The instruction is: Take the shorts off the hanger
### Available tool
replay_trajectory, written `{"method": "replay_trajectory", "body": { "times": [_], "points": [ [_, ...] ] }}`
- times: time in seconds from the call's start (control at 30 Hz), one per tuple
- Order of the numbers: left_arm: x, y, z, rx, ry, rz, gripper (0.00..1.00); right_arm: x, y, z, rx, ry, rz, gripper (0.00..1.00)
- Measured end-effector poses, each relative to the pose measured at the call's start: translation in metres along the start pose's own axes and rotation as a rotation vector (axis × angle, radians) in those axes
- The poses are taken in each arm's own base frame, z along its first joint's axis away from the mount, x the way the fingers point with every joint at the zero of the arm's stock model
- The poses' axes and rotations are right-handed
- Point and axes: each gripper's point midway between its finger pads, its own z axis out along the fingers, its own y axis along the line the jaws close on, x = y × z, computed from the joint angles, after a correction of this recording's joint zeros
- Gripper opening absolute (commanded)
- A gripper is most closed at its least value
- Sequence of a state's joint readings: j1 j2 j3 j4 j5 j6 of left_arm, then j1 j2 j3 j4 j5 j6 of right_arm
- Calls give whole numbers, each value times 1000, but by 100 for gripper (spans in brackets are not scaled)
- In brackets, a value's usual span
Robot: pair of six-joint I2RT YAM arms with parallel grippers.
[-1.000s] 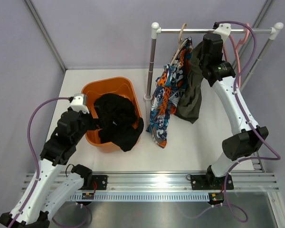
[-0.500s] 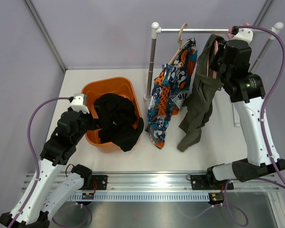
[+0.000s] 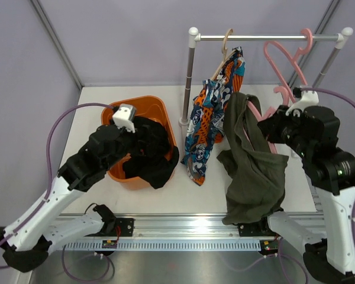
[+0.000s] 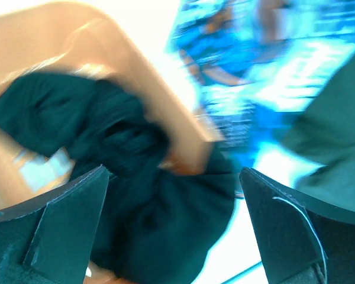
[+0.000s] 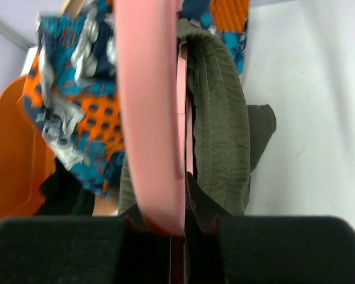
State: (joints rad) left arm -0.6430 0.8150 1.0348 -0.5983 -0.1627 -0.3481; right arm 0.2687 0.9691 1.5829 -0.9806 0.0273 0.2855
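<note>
The olive green shorts (image 3: pixel 251 171) (image 5: pixel 219 118) are draped over a pink hanger (image 3: pixel 282 93) (image 5: pixel 148 106) held in the air over the front right of the table, off the rail. My right gripper (image 3: pixel 272 127) (image 5: pixel 177 228) is shut on that hanger's upper part, by the neck below the hook. Patterned shorts (image 3: pixel 210 118) (image 5: pixel 77 106) hang from a wooden hanger (image 3: pixel 226 41) on the rail (image 3: pixel 254 38). Black shorts (image 3: pixel 148 157) (image 4: pixel 154 225) lie in the orange basin (image 3: pixel 115 112) (image 4: pixel 106 47), spilling over its rim. My left gripper (image 3: pixel 143 137) (image 4: pixel 174 171) hovers open just above them, holding nothing.
A second pink hanger (image 3: pixel 287 50) hangs bare on the rail. The rack's white posts (image 3: pixel 189 77) stand at the back of the white table (image 3: pixel 94 100). Grey walls enclose the left and back. The arms' mounting rail (image 3: pixel 189 223) runs along the front edge.
My right arm lifted the pink hanger with the olive shorts off the rail and carried it toward the front. My left arm swung up and right over the basin.
</note>
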Motion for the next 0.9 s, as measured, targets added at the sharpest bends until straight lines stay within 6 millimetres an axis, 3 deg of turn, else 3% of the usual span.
{"method": "replay_trajectory", "body": {
  "times": [0.13,0.23,0.4,0.5,0.7,0.9],
  "points": [
    [-36,-80,-6,160,-48,70,99,26,3,-33,-66,23,7,0],
    [-56,-126,-5,232,-78,90,99,33,4,-49,-90,21,7,0],
    [-78,-199,9,310,-129,120,99,42,4,-58,-101,45,7,0],
    [-80,-233,26,329,-133,140,99,48,4,-59,-102,68,7,0],
    [-62,-278,66,316,-109,180,99,54,3,-60,-100,93,8,0],
    [-25,-290,97,293,-41,231,98,54,3,-58,-98,101,9,0]
  ]
}}
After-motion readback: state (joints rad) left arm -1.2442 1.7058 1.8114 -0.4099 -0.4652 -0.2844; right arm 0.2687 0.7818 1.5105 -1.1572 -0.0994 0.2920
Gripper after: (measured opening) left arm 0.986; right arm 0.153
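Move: Green shorts hang from the pink hanger in the right grip; their waistband lies about 31 cm right of the left hand, 9 cm ahead and 7 cm higher. The basket with the black shorts sits some 15 cm below the left hand and about 4 cm to its left; the patterned shorts hang 20 cm to its right, 7 cm ahead, roughly level. From the right hand the waistband is about 5 cm left, 4 cm ahead and 5 cm lower. Sweeping about 30 cm right from over the basket, the open left hand arcs up some 12 cm past the patterned shorts, then sinks about 6 cm towards the green shorts' waistband, turning some 20 degrees clockwise. The right hand keeps its grip on the hanger, draws it back 7–8 cm and slightly down, mostly early on, then holds it there. ##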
